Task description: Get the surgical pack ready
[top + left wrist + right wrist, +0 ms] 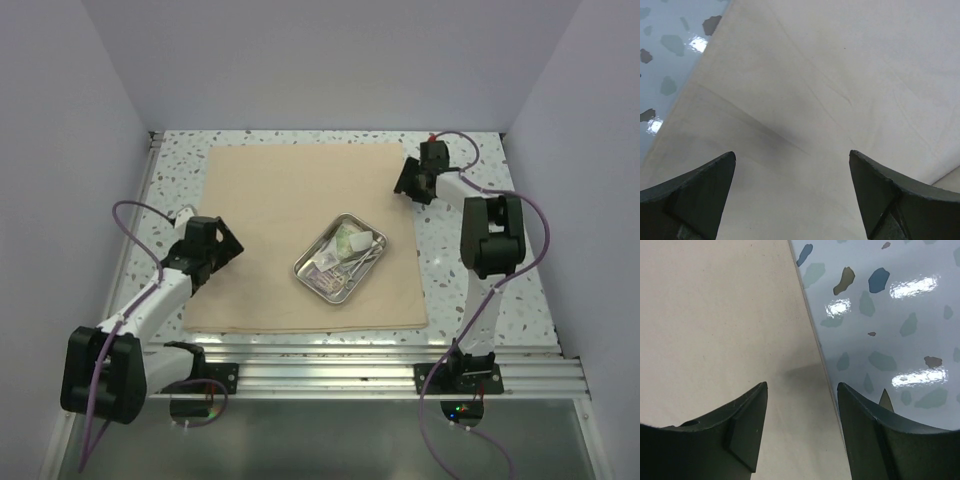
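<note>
The surgical pack's tan cloth [290, 220] lies spread flat as a square sheet on the table. On its right half rests the steel tray [341, 258], holding instruments and packets. My left gripper [232, 250] hovers over the cloth's left edge. In the left wrist view the left gripper [792, 165] is open wide over bare cloth [840, 75], with nothing between its fingers [700, 195]. My right gripper [404, 184] is at the cloth's far right side. There the right gripper [802, 390] is open and straddles the cloth's [715, 315] right edge, holding nothing.
The speckled terrazzo table [460, 290] shows around the sheet, also as table [890, 315] beside the right fingers. Aluminium rails [380, 365] run along the near edge with both arm bases. Plain walls close in the left, back and right sides.
</note>
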Controlling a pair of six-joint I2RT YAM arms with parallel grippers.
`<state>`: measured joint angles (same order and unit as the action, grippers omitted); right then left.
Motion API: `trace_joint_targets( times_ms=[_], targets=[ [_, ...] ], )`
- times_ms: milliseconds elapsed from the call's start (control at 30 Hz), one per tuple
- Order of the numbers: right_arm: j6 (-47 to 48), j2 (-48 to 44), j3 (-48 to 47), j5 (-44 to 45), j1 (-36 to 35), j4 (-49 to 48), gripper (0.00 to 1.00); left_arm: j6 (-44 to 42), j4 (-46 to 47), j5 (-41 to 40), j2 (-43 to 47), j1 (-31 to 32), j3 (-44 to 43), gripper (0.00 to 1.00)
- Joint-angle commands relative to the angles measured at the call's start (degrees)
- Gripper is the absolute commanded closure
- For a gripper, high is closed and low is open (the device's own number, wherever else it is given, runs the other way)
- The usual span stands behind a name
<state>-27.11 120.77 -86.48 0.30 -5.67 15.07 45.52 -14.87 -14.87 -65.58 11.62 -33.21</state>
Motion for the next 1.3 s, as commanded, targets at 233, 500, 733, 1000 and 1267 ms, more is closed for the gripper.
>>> trace_joint_targets(
  times_ms=[233,500,733,1000,1267],
  targets=[
    [-1.0,4.8,-2.0,-6.4,0.0,-2.1,0.43,3.9,-3.1,-1.8,0.9,-6.1,2.2,0.03],
    [-2.3,4.9,-1.3,-5.0,-0.1,-2.6,0.81,4.9,-1.9,-2.2,-1.4,-7.9,3.3,0.07],
    [-3.5,1.8,1.5,-2.6,0.0,-4.9,1.0,6.1,0.9,-2.7,-5.1,-7.9,3.9,0.13],
    [-5.1,-1.2,5.4,-0.5,0.0,-8.4,1.0,6.2,3.7,-1.6,-16.6,-7.9,-0.9,0.21],
    [-12.5,-6.0,14.0,5.0,3.1,-12.7,1.0,3.1,4.6,-1.4,-29.4,-8.1,-13.0,0.24]
  ],
)
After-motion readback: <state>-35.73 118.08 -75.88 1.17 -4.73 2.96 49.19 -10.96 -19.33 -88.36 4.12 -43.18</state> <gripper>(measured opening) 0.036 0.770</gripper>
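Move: The task's cloth lies flat under both hands. Its left edge runs about 10 cm to the left of the left hand and level with it, some 5 cm lower; its near-left corner is about 23 cm back and 14 cm left. The right hand hangs just above the right edge, about 1 cm ahead, 1 cm right and 1 cm below. The loaded tray sits some 18 cm back and 18 cm left of the right hand; the far-right corner is roughly 14 cm straight ahead. Left and down, drifting slightly back, the left hand sinks about 5 cm onto the cloth inside its left edge, then runs level forward some 7 cm, pressing on the cloth and dragging it along as its fingers draw in partway. The right hand eases slightly left, forward and down, shuts on the right edge, and keeps that pinch as it starts drawing back and right about 2 cm. ##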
